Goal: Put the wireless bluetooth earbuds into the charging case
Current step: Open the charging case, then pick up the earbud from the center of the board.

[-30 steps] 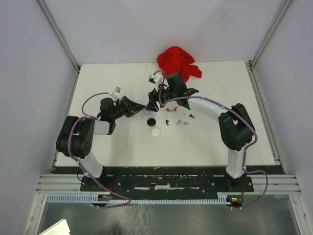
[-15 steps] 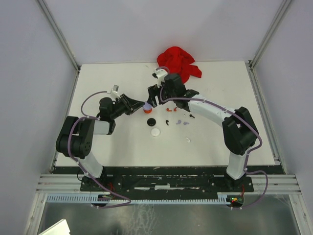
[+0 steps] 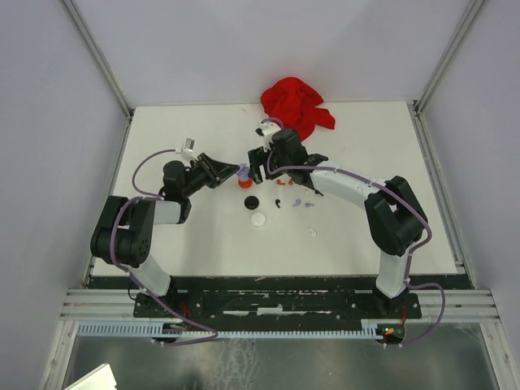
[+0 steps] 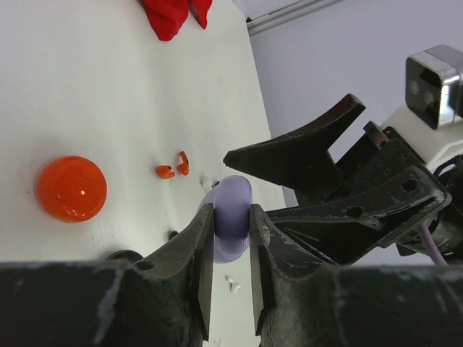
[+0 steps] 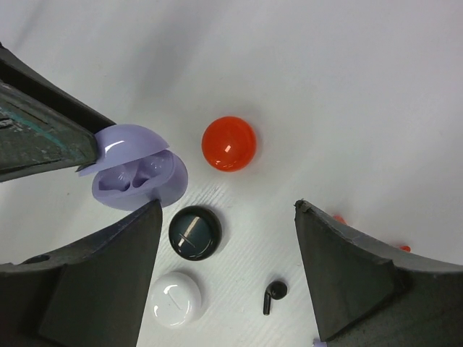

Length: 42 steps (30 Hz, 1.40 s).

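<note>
My left gripper point(image 4: 230, 217) is shut on the lilac charging case point(image 4: 233, 191), held off the table. In the right wrist view this case point(image 5: 137, 177) hangs open with two empty wells, its lid pinched by the left fingers point(image 5: 43, 134). My right gripper point(image 5: 226, 206) is open and empty, just beside the case. From above, the left gripper point(image 3: 236, 173) and right gripper point(image 3: 257, 161) nearly meet. The earbuds lie loose on the table: a black one point(image 5: 273, 295), two red ones point(image 4: 165, 171), lilac ones point(image 3: 302, 202) and a white one point(image 3: 312, 232).
Three shut round cases rest under the grippers: red point(image 5: 228, 143), black point(image 5: 194, 232) and white point(image 5: 176, 298). A crumpled red cloth point(image 3: 296, 104) lies at the table's far edge. Another black earbud point(image 3: 318, 192) sits right of the red ones.
My right gripper has opened wider beside the lilac case. The left gripper has shifted slightly away with the case.
</note>
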Motion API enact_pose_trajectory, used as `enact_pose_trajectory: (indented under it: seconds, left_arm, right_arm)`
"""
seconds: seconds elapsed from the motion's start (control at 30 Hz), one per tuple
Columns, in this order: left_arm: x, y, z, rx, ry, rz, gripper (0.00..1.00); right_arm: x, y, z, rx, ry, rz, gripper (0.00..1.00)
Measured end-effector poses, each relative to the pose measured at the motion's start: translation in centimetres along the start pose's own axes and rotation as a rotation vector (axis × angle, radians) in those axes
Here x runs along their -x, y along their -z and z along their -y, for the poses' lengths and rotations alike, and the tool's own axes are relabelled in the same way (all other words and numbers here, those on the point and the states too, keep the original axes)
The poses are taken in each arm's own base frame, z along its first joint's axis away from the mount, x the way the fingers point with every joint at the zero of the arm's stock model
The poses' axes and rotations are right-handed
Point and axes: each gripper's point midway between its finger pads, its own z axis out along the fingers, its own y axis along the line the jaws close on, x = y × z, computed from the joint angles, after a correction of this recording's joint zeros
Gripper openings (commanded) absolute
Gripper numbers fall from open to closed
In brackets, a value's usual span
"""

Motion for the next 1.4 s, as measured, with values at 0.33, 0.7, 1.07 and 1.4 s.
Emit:
enact_pose_trajectory:
  seconds: [0.33, 0.7, 1.07, 1.4]
  left_arm:
    - [0.4, 0.0, 0.9, -0.031, 0.022, 0.013, 0.03]
    - [1.8, 0.3, 0.2, 0.001, 0.078, 0.084, 0.03]
    - [2.3, 0.9, 0.5, 0.000, 0.092, 0.130, 0.03]
    - [2.1, 1.1, 0.4, -0.001, 0.091, 0.131, 0.03]
  right_arm:
    - [-1.2, -1.2, 0.5, -0.017, -0.017, -0.016, 0.83]
    - [-4.0, 0.4, 4.0, -0.215, -0.038, -0.100, 0.76]
    - [-7.6, 5.0, 7.6, -0.459, -0.079, -0.281, 0.58]
    - [-11.1, 8.7, 9.8, -0.549, -0.051, -0.393, 0.54]
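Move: The pair of purple earbuds lies about 14 cm to the right hand's right, 4 cm back and 11 cm below. The white earbud is level with that hand, 15 cm right; the black earbud beside it, 18 cm right and 1 cm back; the orange earbuds 9 cm right and 2 cm ahead. The already open purple case, in the left fingers, sits some 4 cm to the right hand's left, 1 cm back. From the left hand the purple earbuds lie about 19 cm right, 3 cm back, 12 cm below. The right fingertip, close against the open case, first eases down about 2 cm along its free half, then leaves it and swings right some 15 cm, back and lower towards the purple earbuds, tipping to point forward and down as its fingers close partway on nothing. The left hand keeps its pinch on the case, rising a little and drawing about 2 cm left with a slight turn. ##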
